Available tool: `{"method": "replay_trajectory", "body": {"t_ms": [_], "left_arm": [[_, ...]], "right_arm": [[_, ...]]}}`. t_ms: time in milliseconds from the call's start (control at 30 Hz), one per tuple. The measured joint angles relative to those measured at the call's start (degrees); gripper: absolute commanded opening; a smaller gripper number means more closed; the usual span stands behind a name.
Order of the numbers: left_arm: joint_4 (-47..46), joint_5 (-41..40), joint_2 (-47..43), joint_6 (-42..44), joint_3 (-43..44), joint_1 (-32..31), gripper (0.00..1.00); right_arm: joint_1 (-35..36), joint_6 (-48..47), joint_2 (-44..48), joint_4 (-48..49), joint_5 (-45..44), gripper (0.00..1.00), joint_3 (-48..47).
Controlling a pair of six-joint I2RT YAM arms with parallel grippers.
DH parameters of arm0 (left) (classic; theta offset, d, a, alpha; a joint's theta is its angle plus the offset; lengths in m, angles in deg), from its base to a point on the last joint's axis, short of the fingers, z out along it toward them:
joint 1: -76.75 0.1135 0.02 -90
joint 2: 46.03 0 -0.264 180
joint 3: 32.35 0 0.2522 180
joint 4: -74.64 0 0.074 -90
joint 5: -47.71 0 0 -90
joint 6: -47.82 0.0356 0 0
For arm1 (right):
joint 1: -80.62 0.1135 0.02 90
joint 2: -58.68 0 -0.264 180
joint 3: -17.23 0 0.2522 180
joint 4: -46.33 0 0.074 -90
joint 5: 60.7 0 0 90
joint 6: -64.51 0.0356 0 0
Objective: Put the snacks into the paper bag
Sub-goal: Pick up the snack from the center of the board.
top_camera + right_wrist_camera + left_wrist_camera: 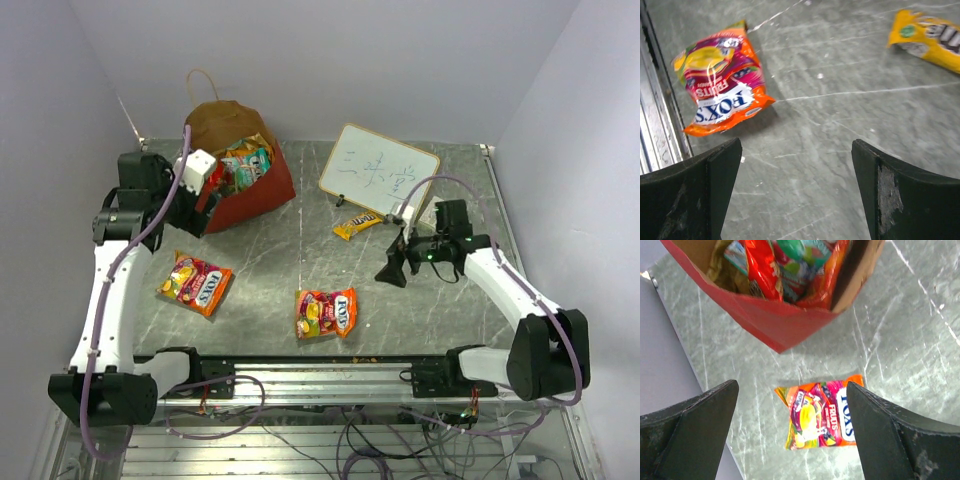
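Observation:
The red paper bag (262, 190) stands at the back left, leaning, with several snack packets (245, 163) inside; it also shows in the left wrist view (775, 320). An orange Fox's fruits packet (195, 283) lies front left, seen below my open left gripper (792, 432) as the packet (817, 412). A second Fox's packet (326, 312) lies front centre, also in the right wrist view (720, 82). A yellow candy pack (357, 225) lies mid table and shows in the right wrist view (930, 37). My left gripper (210, 205) hovers by the bag. My right gripper (392, 268) is open and empty above the table.
A whiteboard with writing (378, 172) leans at the back right, with a small white box (403, 212) by it. Grey walls close in on both sides. A metal rail (320, 365) runs along the table's near edge.

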Motion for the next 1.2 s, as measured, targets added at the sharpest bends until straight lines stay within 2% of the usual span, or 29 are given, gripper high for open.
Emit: {"method": "replay_trajectory", "body": {"t_ms": [200,533,900,1200], "left_arm": [[-1.38,-1.42,-4.87,-0.96,-7.26,0.0,0.99],[-4.55,-1.33,-9.38,-1.86,-13.14,0.0,0.99],[-4.87,3.41,-11.06,-2.05,-14.49,0.81,1.0],[-4.96,5.77,-11.06,-2.32,-14.49,1.25,1.0]], "right_arm": [[10.4,-0.5,-2.14,-1.29,-5.14,0.91,0.0],[18.36,0.66,-11.21,-1.2,-10.05,0.88,-4.17],[18.75,-2.84,-15.85,6.58,-24.55,0.9,-14.23],[16.5,-9.03,-27.02,10.49,-34.29,0.87,-22.67]]}}
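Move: The yellow M&M's pack lies about 16 cm ahead of the open right hand, 7 cm to its left and 12 cm below. Beyond it is the whiteboard, centred roughly 29 cm ahead of that hand and 2 cm left; the nearer Foxs bag is some 9 cm back and 15 cm left. From the left hand the M&M's pack is about 9 cm ahead, 41 cm right and 26 cm below. Still open, the right hand dips back-left, then sweeps some 18 cm forward towards the M&M's; the left sinks back. ##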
